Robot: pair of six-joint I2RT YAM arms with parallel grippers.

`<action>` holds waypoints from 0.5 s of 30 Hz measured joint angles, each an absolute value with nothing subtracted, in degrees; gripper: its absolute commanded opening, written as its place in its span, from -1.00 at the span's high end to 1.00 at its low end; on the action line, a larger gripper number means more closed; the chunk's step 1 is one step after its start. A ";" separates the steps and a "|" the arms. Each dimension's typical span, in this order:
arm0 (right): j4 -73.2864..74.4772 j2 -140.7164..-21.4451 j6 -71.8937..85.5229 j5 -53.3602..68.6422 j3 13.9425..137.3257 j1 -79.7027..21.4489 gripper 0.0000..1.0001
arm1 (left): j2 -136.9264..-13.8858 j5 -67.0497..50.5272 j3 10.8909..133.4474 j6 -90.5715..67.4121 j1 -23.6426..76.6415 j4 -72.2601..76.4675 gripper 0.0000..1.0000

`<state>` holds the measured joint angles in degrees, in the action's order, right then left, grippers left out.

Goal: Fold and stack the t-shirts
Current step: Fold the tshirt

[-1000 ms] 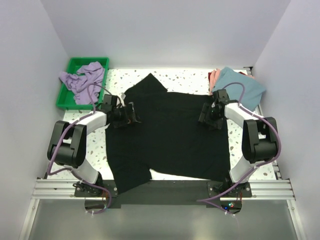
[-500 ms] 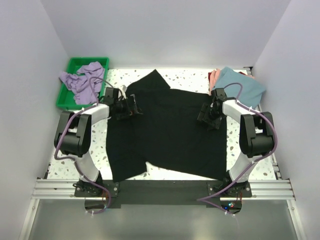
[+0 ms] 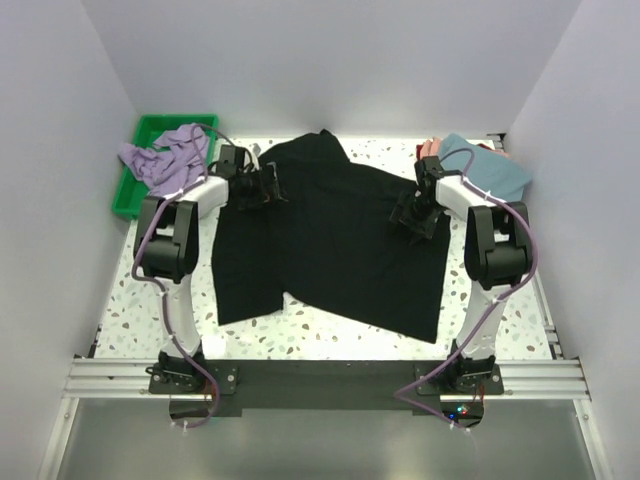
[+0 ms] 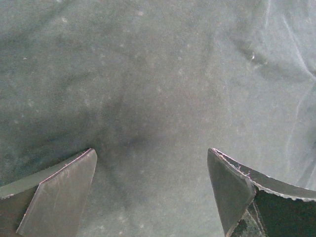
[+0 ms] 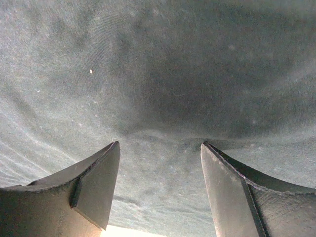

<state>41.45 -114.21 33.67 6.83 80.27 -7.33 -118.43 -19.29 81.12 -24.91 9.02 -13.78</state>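
The large black t-shirt (image 3: 330,245) lies spread flat across the middle of the table. My left gripper (image 3: 268,187) rests on its far left part, jaws apart, with black cloth (image 4: 158,74) filling the left wrist view. My right gripper (image 3: 408,215) rests on its right part, jaws apart on the cloth (image 5: 163,59), where a small ridge bunches at the fingertips. The lavender t-shirt (image 3: 165,160) lies crumpled at the far left. The teal-blue t-shirt (image 3: 485,172) lies at the far right on the pink one (image 3: 428,150). I cannot make out the dark red one.
The green tray (image 3: 140,130) stands at the far left corner under the lavender shirt. White walls close in the table on three sides. Bare speckled tabletop (image 3: 330,335) shows along the near edge and beside both arm bases.
Both arms have stretched toward the back wall, and the black shirt has slid with them. Its near hem has drawn away from the front edge.
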 measured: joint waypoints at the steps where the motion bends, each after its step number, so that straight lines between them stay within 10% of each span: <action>1: 42.00 -115.11 33.74 6.79 81.56 -7.33 -0.40 | -119.44 -19.16 82.83 -24.64 8.99 -14.52 -1.00; 15: 45.47 -122.21 34.39 6.87 92.86 -6.94 -0.40 | -129.93 -18.41 100.29 -22.90 8.95 -20.75 -1.00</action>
<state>45.47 -122.21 34.39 6.87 92.86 -6.94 -129.93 -18.41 100.29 -22.90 8.95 -20.75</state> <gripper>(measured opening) 0.701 0.997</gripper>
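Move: The black t-shirt is already spread beneath both hands. Its middle lies about 10 cm back and 17 cm right of the left hand, and some 4 cm back and 20 cm left of the right hand, a centimetre or so below both. The shirt's far peak is about 15 cm ahead and 15 cm right of the left hand, and the green bin about 6 cm ahead and 24 cm left of it. The blue shirt stack sits some 9 cm ahead and 15 cm right of the right hand, slightly above it. Keep the parted fingertips of both grippers resting on the black t-shirt and drag it along the table towards the far edge. Push the left gripper straight forward about 6 cm, easing to a stop, while the right goes forward some 4 cm; stay level, with wrists and finger openings unchanged. ##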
